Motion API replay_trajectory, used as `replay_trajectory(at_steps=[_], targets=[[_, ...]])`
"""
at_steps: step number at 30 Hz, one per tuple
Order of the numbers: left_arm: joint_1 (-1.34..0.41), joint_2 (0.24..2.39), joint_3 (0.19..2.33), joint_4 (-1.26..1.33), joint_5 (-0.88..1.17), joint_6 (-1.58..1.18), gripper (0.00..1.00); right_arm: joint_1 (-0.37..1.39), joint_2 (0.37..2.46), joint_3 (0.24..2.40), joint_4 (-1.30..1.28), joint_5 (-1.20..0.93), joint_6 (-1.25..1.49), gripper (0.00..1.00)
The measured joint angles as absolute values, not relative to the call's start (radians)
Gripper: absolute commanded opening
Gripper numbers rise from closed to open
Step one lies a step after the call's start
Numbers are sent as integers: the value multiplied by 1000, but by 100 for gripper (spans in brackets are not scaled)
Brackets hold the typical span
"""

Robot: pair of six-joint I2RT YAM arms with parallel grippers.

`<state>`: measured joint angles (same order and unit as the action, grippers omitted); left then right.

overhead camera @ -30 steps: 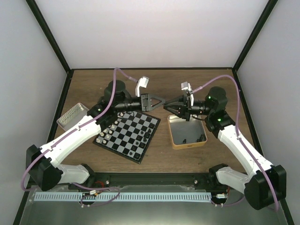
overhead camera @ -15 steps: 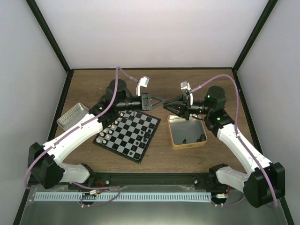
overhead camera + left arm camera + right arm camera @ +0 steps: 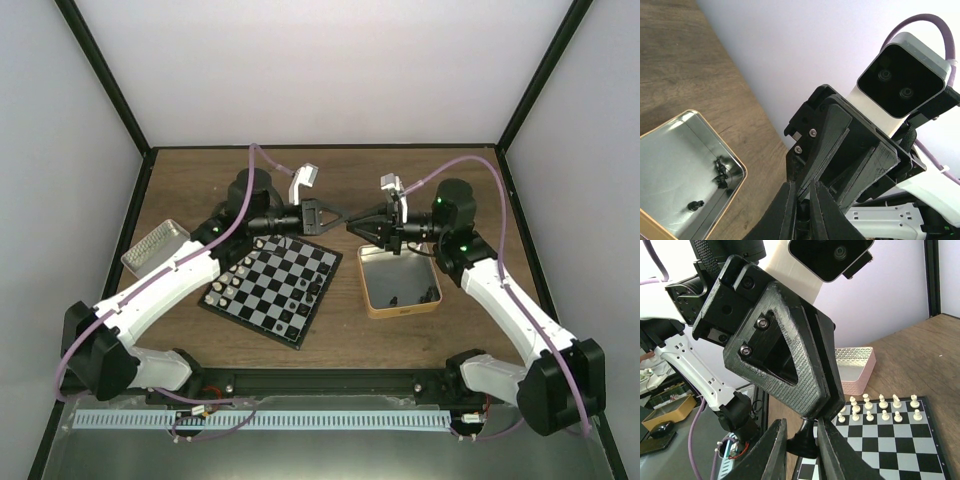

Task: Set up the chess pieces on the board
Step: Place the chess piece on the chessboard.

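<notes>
My two grippers meet tip to tip in the air between the board [image 3: 272, 290] and the gold-rimmed tin [image 3: 405, 313]. A black chess piece [image 3: 807, 440] hangs between them. The right gripper [image 3: 800, 424] is shut on its round base, and the left gripper [image 3: 790, 355] pinches its top. In the left wrist view the left gripper [image 3: 801, 195] is shut, with the dark piece barely visible between its fingers [image 3: 785, 210]. White pieces [image 3: 880, 407] stand in two rows along one edge of the board. Several black pieces [image 3: 720, 172] lie in the tin [image 3: 740, 170].
A silver-and-pink tin [image 3: 155, 248] sits left of the board, near the left wall. A few black pieces [image 3: 305, 290] stand on the board's right side. Dark frame posts and pale walls close in the table.
The left gripper's jaws have closed onto the top of the black piece. The right arm has edged slightly left; both grippers stay tip to tip.
</notes>
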<state>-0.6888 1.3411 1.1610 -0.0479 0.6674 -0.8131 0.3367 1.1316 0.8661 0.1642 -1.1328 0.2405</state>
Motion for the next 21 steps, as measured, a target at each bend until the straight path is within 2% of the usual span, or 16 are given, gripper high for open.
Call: replay_trajectory(at_steps=[3,5,9,14,18,21], targets=[[-687,1344,1161,-51,663,-811,4,337,1139,871,153,-1132,231,19],[-687,1346,1161,-57,659,-809,4,337,1142,871,147,-1130,226,25],[-688,1347,1161,-70,659,-803,4,337,1151,871,146,-1116,229,47],[-688,1347,1153,-91,653,-781,4,337,1157,870,164,-1101,263,68],[-664,1343,1118,-109,604,-754,4,337,1157,863,189,-1095,295,74],[-648,1337,1095,-153,530,-712,4,337,1154,838,207,-1055,319,75]])
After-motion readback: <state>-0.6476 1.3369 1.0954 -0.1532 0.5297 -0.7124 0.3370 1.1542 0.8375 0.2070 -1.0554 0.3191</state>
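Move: The left fingers are already shut on the black chess piece; the board it goes to has its centre about 17 cm to that hand's left, 2 cm ahead and 33 cm below. The black pieces already set up stand some 9 cm left and 3 cm back, the tan box 13 cm right and 2 cm ahead. The right hand still has the same piece between its fingertips; the board's centre lies about 17 cm left of it, 2 cm ahead. While the left hand keeps its pinch on the upper end of the chess piece and barely sinks, the right fingers spread wide and let go of its base, that hand easing only 1.5 to 2 cm forward and slightly down. Then the left hand draws the piece out, ending about 5 cm lower and some 2.5 cm forward and left towards the board, fingertips dipping and swinging forward roughly 10 degrees. ##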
